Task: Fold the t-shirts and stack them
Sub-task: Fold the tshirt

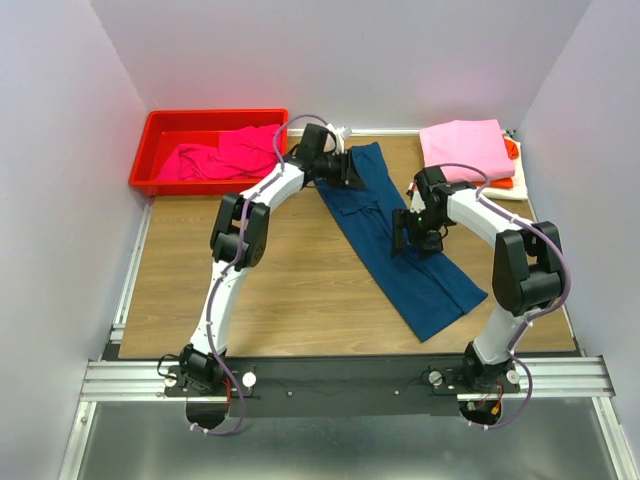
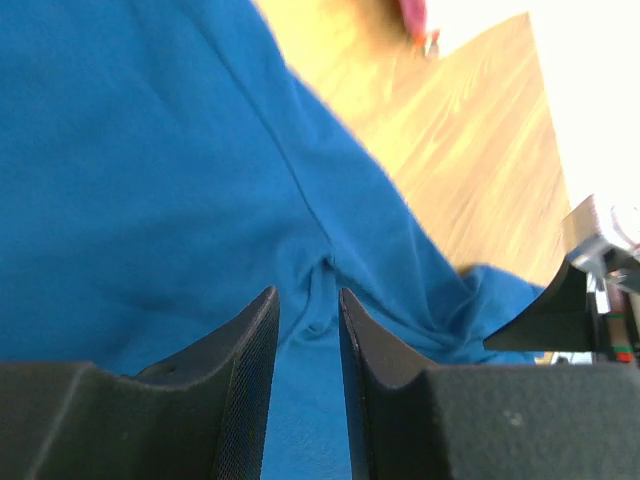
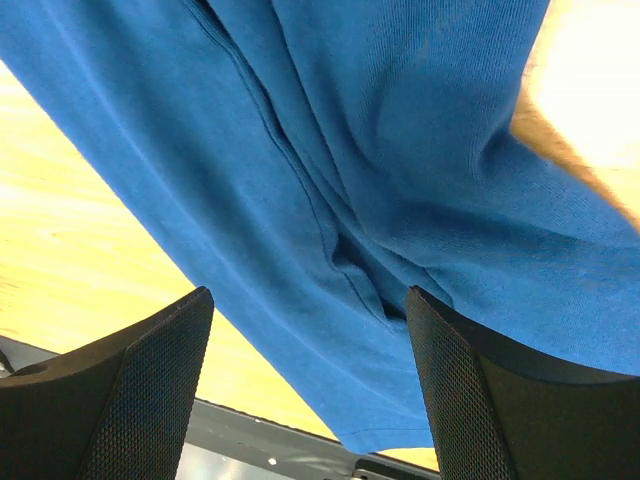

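Observation:
A dark navy t-shirt point(image 1: 425, 285) lies folded into a long strip, running diagonally from the back centre to the front right of the table. My left gripper point(image 1: 350, 172) is at the strip's far end. In the left wrist view its jaws point(image 2: 308, 300) stand narrow, with nothing between them. My right gripper point(image 1: 408, 235) hovers at the strip's right edge, near the middle. Its fingers point(image 3: 310, 300) are spread wide over the shirt point(image 3: 400, 120) and hold nothing. A folded light pink tee point(image 1: 465, 148) lies at the back right on orange point(image 1: 512, 150) and cream point(image 1: 505, 185) ones.
A red bin point(image 1: 200, 117) at the back left holds crumpled magenta tees point(image 1: 225, 155). White walls close in the table on three sides. Bare wood point(image 1: 290, 280) lies left of the navy strip, and an aluminium rail point(image 1: 350, 375) runs along the near edge.

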You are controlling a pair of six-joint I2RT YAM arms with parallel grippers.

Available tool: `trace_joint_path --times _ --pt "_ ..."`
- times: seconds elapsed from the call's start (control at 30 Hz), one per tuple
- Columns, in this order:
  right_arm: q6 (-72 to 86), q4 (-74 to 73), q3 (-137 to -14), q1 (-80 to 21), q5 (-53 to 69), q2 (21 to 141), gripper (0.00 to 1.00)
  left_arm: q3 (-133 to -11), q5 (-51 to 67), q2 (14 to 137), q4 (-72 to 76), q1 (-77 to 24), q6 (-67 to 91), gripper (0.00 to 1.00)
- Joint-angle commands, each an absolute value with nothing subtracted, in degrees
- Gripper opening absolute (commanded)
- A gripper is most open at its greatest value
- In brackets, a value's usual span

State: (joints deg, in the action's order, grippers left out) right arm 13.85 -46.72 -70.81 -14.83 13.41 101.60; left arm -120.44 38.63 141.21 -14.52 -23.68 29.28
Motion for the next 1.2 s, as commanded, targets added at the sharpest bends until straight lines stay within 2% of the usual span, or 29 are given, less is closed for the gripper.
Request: trace_joint_path --times 0.0,0.47,1.17 --pt "13.10 -47.64 -69.79 -14.85 14.94 103.09 0.84 -117.69 39.64 141.68 -16.17 -24.43 30.59 0.38" --pt "13.53 -44.21 -66.80 -16.61 21.79 108.81 0.83 -118.74 39.20 148.36 -17.67 -21.27 29.44 0.38" --pt "16.70 -45.26 -79.62 -26.63 33.74 116.98 0.83 -128.41 47.46 155.30 -13.45 -18.54 26.72 0.37"
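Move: The blue t-shirt lies slantwise under both hands: its middle is some 4 cm below the right hand and about 3 cm to its left, level fore and aft. The pink stack stands roughly 22 cm ahead of the right hand and 13 cm to its right. The t-shirt's far end lies about 8 cm below the left hand and some 2 cm ahead, with no sideways offset; the red bin's middle is 7 cm ahead and 35 cm left of that hand. Both hands lower onto the t-shirt; the right then drags it about 11 cm left, the left eases forward-left. ##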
